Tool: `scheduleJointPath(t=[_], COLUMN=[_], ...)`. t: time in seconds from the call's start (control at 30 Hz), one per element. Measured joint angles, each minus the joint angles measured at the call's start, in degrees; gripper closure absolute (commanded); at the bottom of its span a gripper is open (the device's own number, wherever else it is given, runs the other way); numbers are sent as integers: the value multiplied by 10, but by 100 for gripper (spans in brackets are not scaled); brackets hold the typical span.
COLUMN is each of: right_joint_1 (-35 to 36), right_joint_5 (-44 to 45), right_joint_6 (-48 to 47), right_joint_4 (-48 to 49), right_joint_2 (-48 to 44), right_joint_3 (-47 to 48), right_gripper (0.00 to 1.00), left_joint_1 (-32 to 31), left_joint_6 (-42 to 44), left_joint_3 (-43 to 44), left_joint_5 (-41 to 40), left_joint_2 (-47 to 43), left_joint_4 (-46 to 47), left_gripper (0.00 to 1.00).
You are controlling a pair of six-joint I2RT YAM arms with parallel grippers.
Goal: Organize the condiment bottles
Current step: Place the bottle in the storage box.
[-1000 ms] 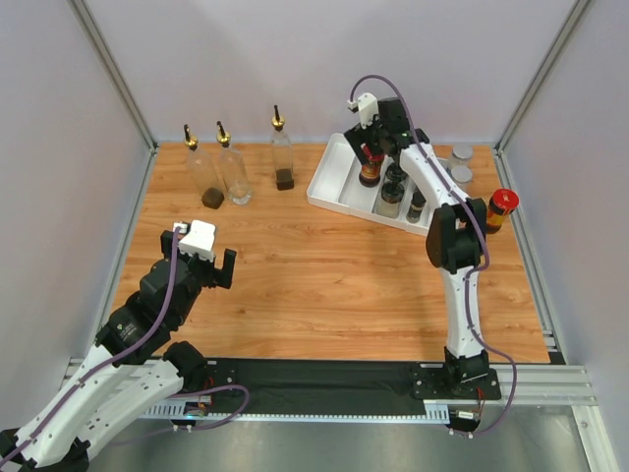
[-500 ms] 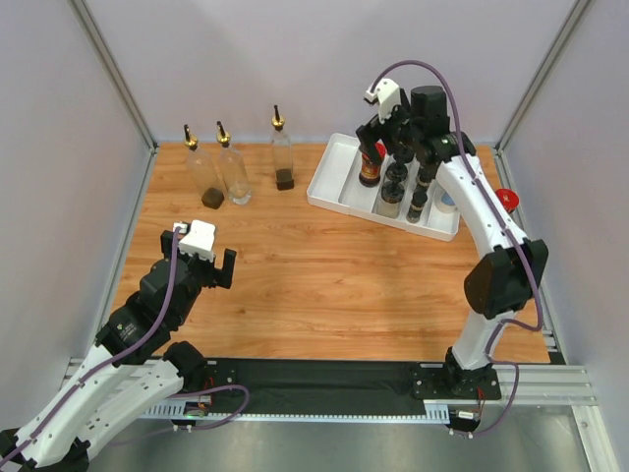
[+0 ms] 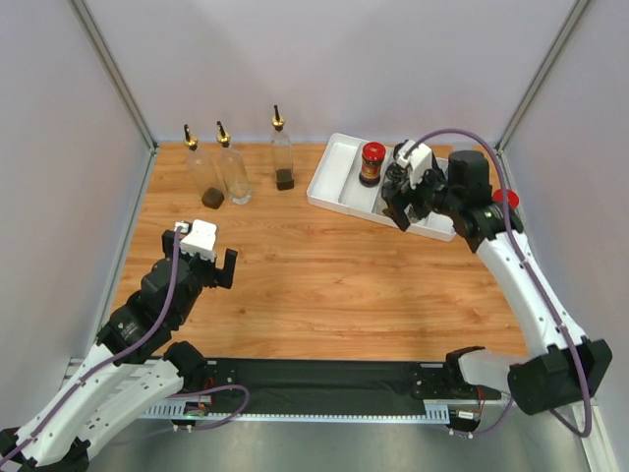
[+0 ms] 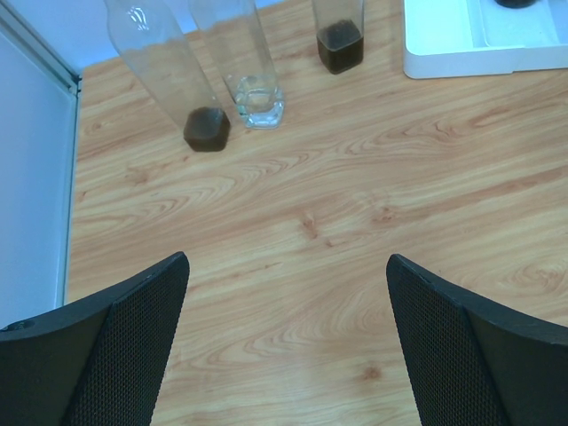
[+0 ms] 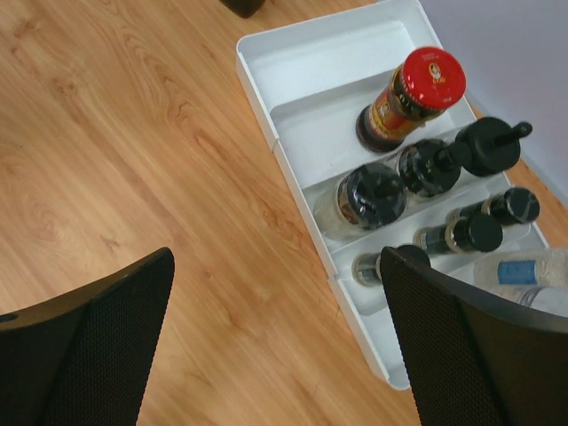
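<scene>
Three tall clear pourer bottles [image 3: 201,172] [image 3: 232,167] [image 3: 283,152] stand at the back left, two with dark liquid at the bottom. The white tray [image 3: 339,185] holds a red-lidded jar [image 3: 372,162] [image 5: 413,98] standing free, several black-capped jars [image 5: 368,200] [image 5: 430,169] and a blue-labelled shaker [image 5: 524,271] standing at its end. Another red-lidded jar [image 3: 504,198] peeks out behind the right arm. My right gripper [image 3: 401,202] [image 5: 277,257] hangs open and empty over the tray's front edge. My left gripper [image 3: 211,267] [image 4: 286,262] is open over bare wood, well short of the bottles [image 4: 206,129].
The tray's left compartment [image 5: 293,62] holds nothing. Grey walls with metal posts close in the table on the left, back and right. The right arm crosses over the tray's right end and hides what stands behind it.
My right gripper has moved away from the red-lidded jar in the tray and swung back toward the near right. The jar stays upright. The left arm has not moved.
</scene>
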Motion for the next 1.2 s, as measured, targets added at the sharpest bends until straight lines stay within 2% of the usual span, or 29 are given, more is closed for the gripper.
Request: scheduleJointPath(t=[0.23,0.47,0.8,1.03,1.2], right_joint_1=[-69,-202,-335,-381,-413], right_joint_5=[-1,-20,-38,-46,-52], right_joint_6=[-2,-1,3,3,3], right_joint_4=[-9,-17,-34,-36,-36], right_joint_2=[-127,-193,-216,-221,-220], right_joint_3=[-106,-189,-241,-254,-254], right_gripper=[0,0,0,0,0], left_joint_1=[0,0,0,6,32], left_joint_6=[0,0,12,24,23], left_joint_3=[0,13,62,101,117], left_joint_5=[12,30,47,58,79], left_joint_2=[12,40,115,192,229], left_joint_4=[0,2,41,61,73], left_gripper=[0,0,0,0,0])
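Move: From the empty right gripper, the red-lidded jar still out on the table stands about 16 cm ahead, 25 cm right and 15 cm lower; the storage box's middle is some 25 cm ahead and 2 cm right. From the left gripper, the nearest-to-box oil bottle is roughly 39 cm ahead, 11 cm right and 7 cm lower, the middle oil bottle 34 cm straight ahead, and the box's middle 38 cm ahead, 36 cm right. Swing the open right gripper away from the filled side of the storage box, about 20 cm to the right while drawing back and sinking some 8 cm each, and turn it roughly 35 degrees clockwise until it points almost straight forward. Meanwhile bring the open left gripper forward and right, about 6 cm each, towards the oil bottle nearest the box, dipping slightly before rising a little. ##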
